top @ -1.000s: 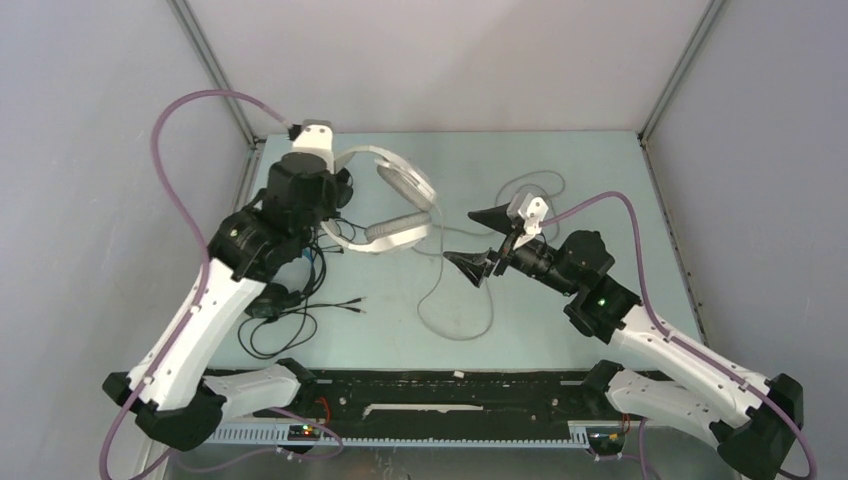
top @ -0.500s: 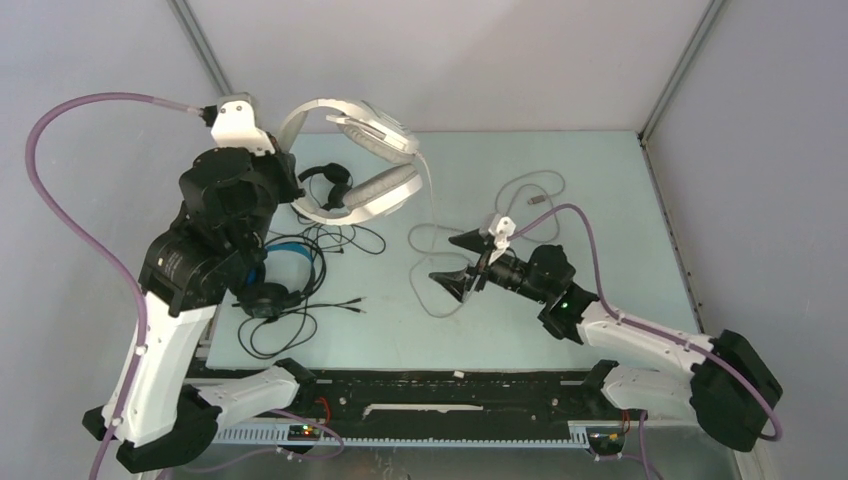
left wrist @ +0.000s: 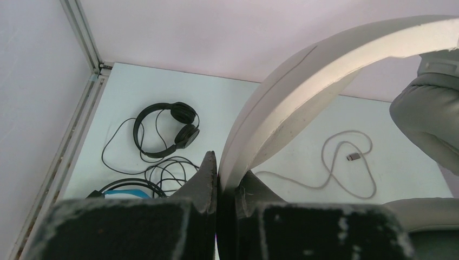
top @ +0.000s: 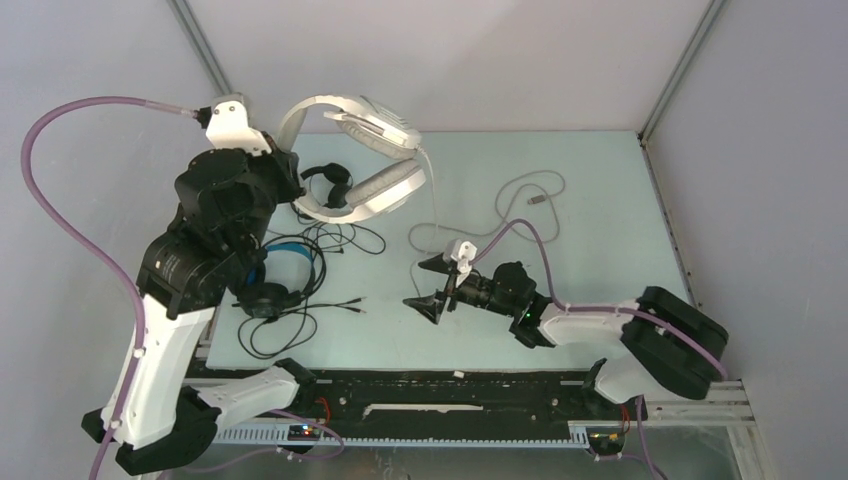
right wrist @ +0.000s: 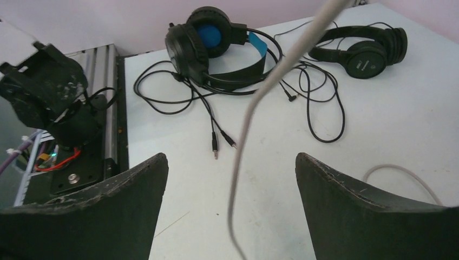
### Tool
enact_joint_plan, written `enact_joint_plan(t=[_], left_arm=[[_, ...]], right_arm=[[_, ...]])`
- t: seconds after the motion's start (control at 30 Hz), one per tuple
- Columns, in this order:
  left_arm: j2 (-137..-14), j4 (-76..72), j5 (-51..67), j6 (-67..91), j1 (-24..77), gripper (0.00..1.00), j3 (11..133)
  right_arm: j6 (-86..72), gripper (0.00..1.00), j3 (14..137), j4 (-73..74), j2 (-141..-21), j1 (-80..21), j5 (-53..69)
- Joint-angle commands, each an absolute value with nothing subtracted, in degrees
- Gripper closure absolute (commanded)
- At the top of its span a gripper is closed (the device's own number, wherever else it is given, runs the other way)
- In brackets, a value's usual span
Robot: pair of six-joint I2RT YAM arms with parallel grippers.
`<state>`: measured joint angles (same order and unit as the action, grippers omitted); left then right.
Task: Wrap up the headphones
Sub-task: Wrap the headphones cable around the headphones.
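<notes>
The white headphones [top: 360, 150] hang in the air over the table's back left, and my left gripper [top: 293, 198] is shut on their headband [left wrist: 303, 92], which stands pinched between the two fingers of the left gripper [left wrist: 224, 162]. Their pale cable [top: 432, 215] drops to the table and ends in a plug [top: 538, 200]. My right gripper [top: 430, 283] is low over the table's middle and open. The cable [right wrist: 254, 108] runs untouched down the gap of the right gripper [right wrist: 230, 162]. A slim black headset [top: 330, 185] and a bulkier black one with blue lining [top: 275, 280] lie at the left.
Loose black cables [top: 290, 320] with two jack plugs [right wrist: 222, 143] spread from the black headsets toward the table's middle. A metal rail with wiring [right wrist: 59, 157] runs along the near edge. Cage posts [top: 210, 60] and walls close in the back and sides.
My left arm has lifted the white headphones off the table, up and toward the back left. My right arm has moved left and nearer, so the hanging cable is now between its open fingers.
</notes>
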<state>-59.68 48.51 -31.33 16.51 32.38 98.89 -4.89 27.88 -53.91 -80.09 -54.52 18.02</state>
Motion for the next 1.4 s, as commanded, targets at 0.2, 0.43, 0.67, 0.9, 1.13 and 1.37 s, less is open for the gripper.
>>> enact_joint_plan(t=[0.2, 0.43, 0.67, 0.9, 1.13, 1.37], left_arm=[[-55.9, 41.4, -29.5, 21.3, 31.9, 1.00, 96.3], [-53.7, 40.9, -27.1, 22.3, 31.0, 1.00, 94.6], [-50.6, 40.3, -19.4, 24.5, 29.9, 1.00, 91.7], [-48.8, 38.8, -2.2, 24.6, 29.7, 1.00, 87.4], [-47.4, 36.8, 11.8, 23.1, 29.7, 1.00, 80.9], [-47.6, 30.8, 27.9, 24.6, 29.7, 1.00, 73.6]], right_arm=[[-4.6, 0.30, 30.5, -70.4, -94.2, -55.1, 16.5], [-6.4, 0.78, 29.3, -72.4, -96.5, -55.3, 13.9], [-5.7, 1.00, 28.8, -69.3, -92.4, -52.9, 12.7], [-6.0, 1.00, 29.9, -67.3, -89.4, -49.9, 14.6], [-5.3, 1.00, 32.8, -63.3, -86.7, -49.8, 17.2], [-4.4, 1.00, 34.6, -60.8, -84.9, -49.5, 17.1]])
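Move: The white cable hangs from the headphones past my open right fingers: the stretch to be pinched is about 2 cm left of my right hand, 1 cm ahead and 5 cm lower. The headphones are some 10 cm ahead of that hand, 9 cm left and 30 cm above; the black cable's plugs lie roughly 15 cm left, level with it, 18 cm below. From my left hand, which holds the headband, that stretch is about 17 cm right, 6 cm back and 32 cm down. I sink my right hand nearly 6 cm, easing a little left, and shut its fingers on the hanging cable; then I keep the pinch and bring the cable forward about 3 cm while rising again. My left hand keeps the headband, draws back slowly, then swings the headphones right, back and down towards the right hand, turning some 40 degrees clockwise. ##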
